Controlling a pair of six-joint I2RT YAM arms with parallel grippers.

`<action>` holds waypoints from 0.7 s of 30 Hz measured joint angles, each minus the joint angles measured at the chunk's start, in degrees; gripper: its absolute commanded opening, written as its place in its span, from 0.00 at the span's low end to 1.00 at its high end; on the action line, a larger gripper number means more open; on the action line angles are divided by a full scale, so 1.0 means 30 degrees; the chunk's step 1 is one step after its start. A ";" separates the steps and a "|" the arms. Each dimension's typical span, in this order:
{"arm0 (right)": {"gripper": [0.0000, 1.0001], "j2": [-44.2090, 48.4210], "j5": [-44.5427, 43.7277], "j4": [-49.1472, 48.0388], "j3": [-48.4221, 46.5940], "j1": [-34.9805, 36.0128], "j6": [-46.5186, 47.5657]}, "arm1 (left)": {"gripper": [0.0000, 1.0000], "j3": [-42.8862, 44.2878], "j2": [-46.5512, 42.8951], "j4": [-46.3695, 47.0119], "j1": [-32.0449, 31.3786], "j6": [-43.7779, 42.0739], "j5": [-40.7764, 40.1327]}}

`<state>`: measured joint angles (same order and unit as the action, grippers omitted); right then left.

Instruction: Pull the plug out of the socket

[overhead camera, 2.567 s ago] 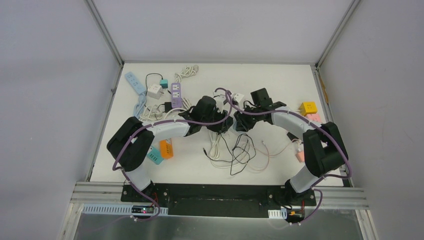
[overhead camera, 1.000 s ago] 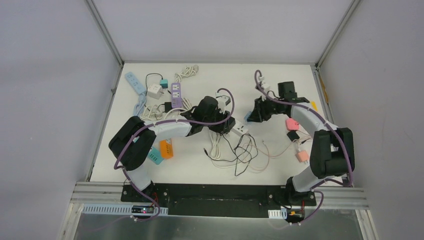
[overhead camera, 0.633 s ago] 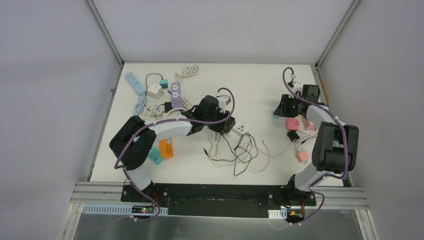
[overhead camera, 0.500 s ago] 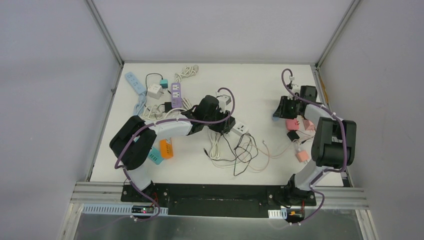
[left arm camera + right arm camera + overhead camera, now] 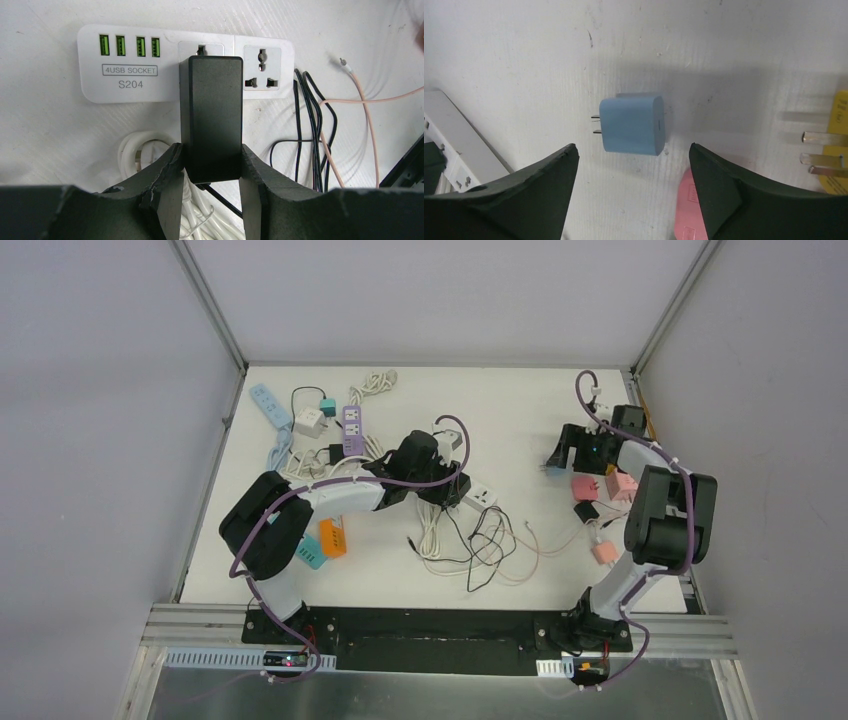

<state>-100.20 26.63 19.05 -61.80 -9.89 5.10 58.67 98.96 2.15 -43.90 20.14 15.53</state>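
Observation:
The white socket strip [image 5: 125, 75] marked "4USB SOCKET" lies flat on the table, and a black plug [image 5: 211, 115] stands in its middle outlet. My left gripper [image 5: 210, 160] is shut on that plug, one finger on each side. From above, the left gripper [image 5: 447, 490] sits over the strip [image 5: 481, 496] mid-table. A light blue plug [image 5: 631, 124] lies loose on the table, prongs pointing left. My right gripper [image 5: 632, 148] hangs open over it, the fingers well apart from it. In the top view the right gripper [image 5: 565, 455] is at the far right beside the blue plug [image 5: 549, 470].
A pink plug [image 5: 684, 200] and a yellow plug [image 5: 841, 115] lie close to the right gripper. Loose black and pink cables [image 5: 485, 540] tangle mid-table. A purple strip [image 5: 353, 430], a blue strip [image 5: 268, 406] and an orange adapter [image 5: 332, 538] lie to the left.
My right arm swung from the socket strip to the far right carrying the blue plug, then opened and left it on the table. The left gripper has stayed on the black plug.

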 measured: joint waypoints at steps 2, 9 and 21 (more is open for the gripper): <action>0.85 0.0299 0.0240 0.0386 0.0000 -0.0117 0.0539 | 0.00 0.0007 0.0015 0.0000 0.0000 0.0000 0.0000; 0.77 0.2397 0.5588 0.1450 0.0000 0.0022 0.2565 | 0.01 0.0255 0.0131 -0.0240 0.0000 0.0080 0.0000; 0.25 -0.0146 0.9901 0.2069 -0.0379 0.5311 0.1639 | 0.50 0.0998 0.0415 -0.0896 0.0007 0.1049 -0.0291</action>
<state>-100.64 56.34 25.26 -62.94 6.04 10.02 61.67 100.20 -0.54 -43.88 23.29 14.66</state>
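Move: The socket's bare near end lies about 20 cm to the right hand's left, 9 cm back and some 2 cm lower. The black plug, still in the left fingers, is some 24 cm left and 7 cm back, the freed blue plug 2 cm left and 1 cm back, the pink plug 5 cm right and 5 cm back. From the left hand, that socket end is about 6 cm right, level ahead, 5 cm below. Right hand arcs over, some 17 cm left and 7 back, towards the socket end, turning counter-clockwise, half closing. ##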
